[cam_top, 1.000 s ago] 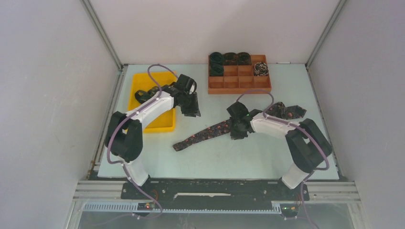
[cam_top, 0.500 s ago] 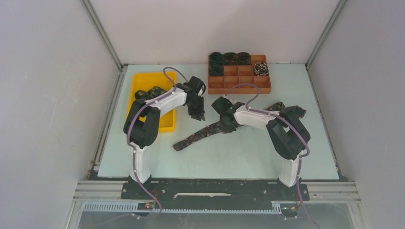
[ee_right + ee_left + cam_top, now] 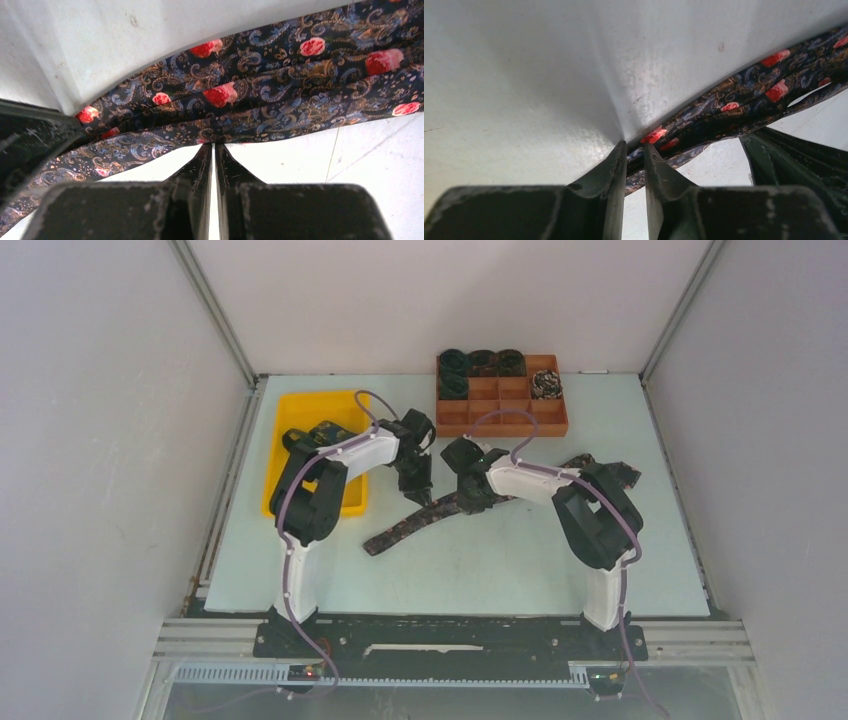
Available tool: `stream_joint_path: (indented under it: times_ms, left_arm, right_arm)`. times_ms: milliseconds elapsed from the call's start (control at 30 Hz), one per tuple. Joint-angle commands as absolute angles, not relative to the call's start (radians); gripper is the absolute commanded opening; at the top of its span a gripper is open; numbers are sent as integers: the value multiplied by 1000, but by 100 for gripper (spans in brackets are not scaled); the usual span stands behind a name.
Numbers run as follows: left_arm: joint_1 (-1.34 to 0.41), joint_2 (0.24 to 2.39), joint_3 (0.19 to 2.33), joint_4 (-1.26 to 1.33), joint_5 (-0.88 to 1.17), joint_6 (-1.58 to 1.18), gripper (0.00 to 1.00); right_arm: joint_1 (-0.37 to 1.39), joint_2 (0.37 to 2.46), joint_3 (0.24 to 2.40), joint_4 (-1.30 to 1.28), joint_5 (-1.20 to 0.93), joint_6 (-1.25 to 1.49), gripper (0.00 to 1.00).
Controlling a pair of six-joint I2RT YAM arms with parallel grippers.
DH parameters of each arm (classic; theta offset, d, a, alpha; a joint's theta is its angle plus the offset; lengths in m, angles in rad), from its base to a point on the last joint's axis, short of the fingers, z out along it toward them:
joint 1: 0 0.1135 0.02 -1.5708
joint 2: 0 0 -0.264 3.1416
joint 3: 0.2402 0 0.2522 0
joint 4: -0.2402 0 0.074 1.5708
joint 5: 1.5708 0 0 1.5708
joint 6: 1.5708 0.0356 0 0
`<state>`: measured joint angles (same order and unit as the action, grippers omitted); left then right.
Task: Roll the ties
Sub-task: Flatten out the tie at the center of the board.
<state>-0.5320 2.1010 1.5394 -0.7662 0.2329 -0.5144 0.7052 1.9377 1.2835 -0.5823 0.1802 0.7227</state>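
Note:
A long dark paisley tie [image 3: 398, 531] with red specks lies slantwise across the table, its wide end at the right [image 3: 612, 474]. My left gripper [image 3: 419, 492] comes down on its middle; in the left wrist view the left gripper [image 3: 635, 148] stands nearly shut with the tie [image 3: 749, 95] pinched between the tips. Just to the right, my right gripper [image 3: 469, 501] meets the same band. The right wrist view shows the right gripper [image 3: 214, 145] shut on the near edge of the bunched tie [image 3: 300, 80]. Several rolled ties [image 3: 482, 363] sit in the tray.
An orange compartment tray [image 3: 500, 418] stands at the back middle, most of its cells bare. A yellow bin [image 3: 340, 498] at the left holds dark fabric [image 3: 322, 432]. Both arms bend inward over the table's middle, their lilac cables looping above them.
The left gripper moved from beside the yellow bin to the tie and narrowed onto it. The right gripper moved left and away from the bases, dragging the tie, and closed further.

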Motion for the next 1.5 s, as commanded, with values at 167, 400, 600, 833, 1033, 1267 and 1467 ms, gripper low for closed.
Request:
stream_joint_path:
  times_ms: [167, 400, 600, 833, 1033, 1267, 1467]
  left_arm:
    - [-568, 2099, 1536, -783, 307, -462, 23]
    - [-580, 2043, 1496, -800, 287, -438, 22]
    - [-572, 1996, 1502, -831, 184, -423, 22]
    - [-571, 1956, 1605, -880, 71, -398, 27]
    - [-584, 2073, 1776, -874, 172, -419, 27]
    - [-615, 2240, 1973, -869, 245, -456, 27]
    - [-623, 2368, 2094, -876, 299, -481, 25]
  right_arm:
    - [680, 1959, 1382, -588, 169, 625, 9]
    - [658, 1902, 1416, -647, 104, 570, 9]
    - [644, 1794, 1377, -728, 73, 534, 10]
    - [509, 1689, 1261, -732, 91, 529, 10]
    - [480, 1676, 1185, -712, 146, 516, 10]
    - [490, 1783, 1169, -635, 131, 506, 9]
    - [487, 1862, 1190, -616, 136, 502, 8]
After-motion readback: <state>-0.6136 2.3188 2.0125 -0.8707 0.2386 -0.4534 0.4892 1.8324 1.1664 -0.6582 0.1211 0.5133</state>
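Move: Both hands' fingertips are down at the tie: its middle lies about 17 cm right of the left hand and 2 cm ahead, at its height. From the right hand that middle is some 5 cm right and 3 cm ahead; the wooden rack's middle is about 28 cm ahead and 5 cm right. The yellow bin's middle sits roughly 28 cm left of the left hand and 12 cm ahead. Left fingertips drag tie back 3 cm, right's push forward, then both hop 10 cm right, left's also forward. ##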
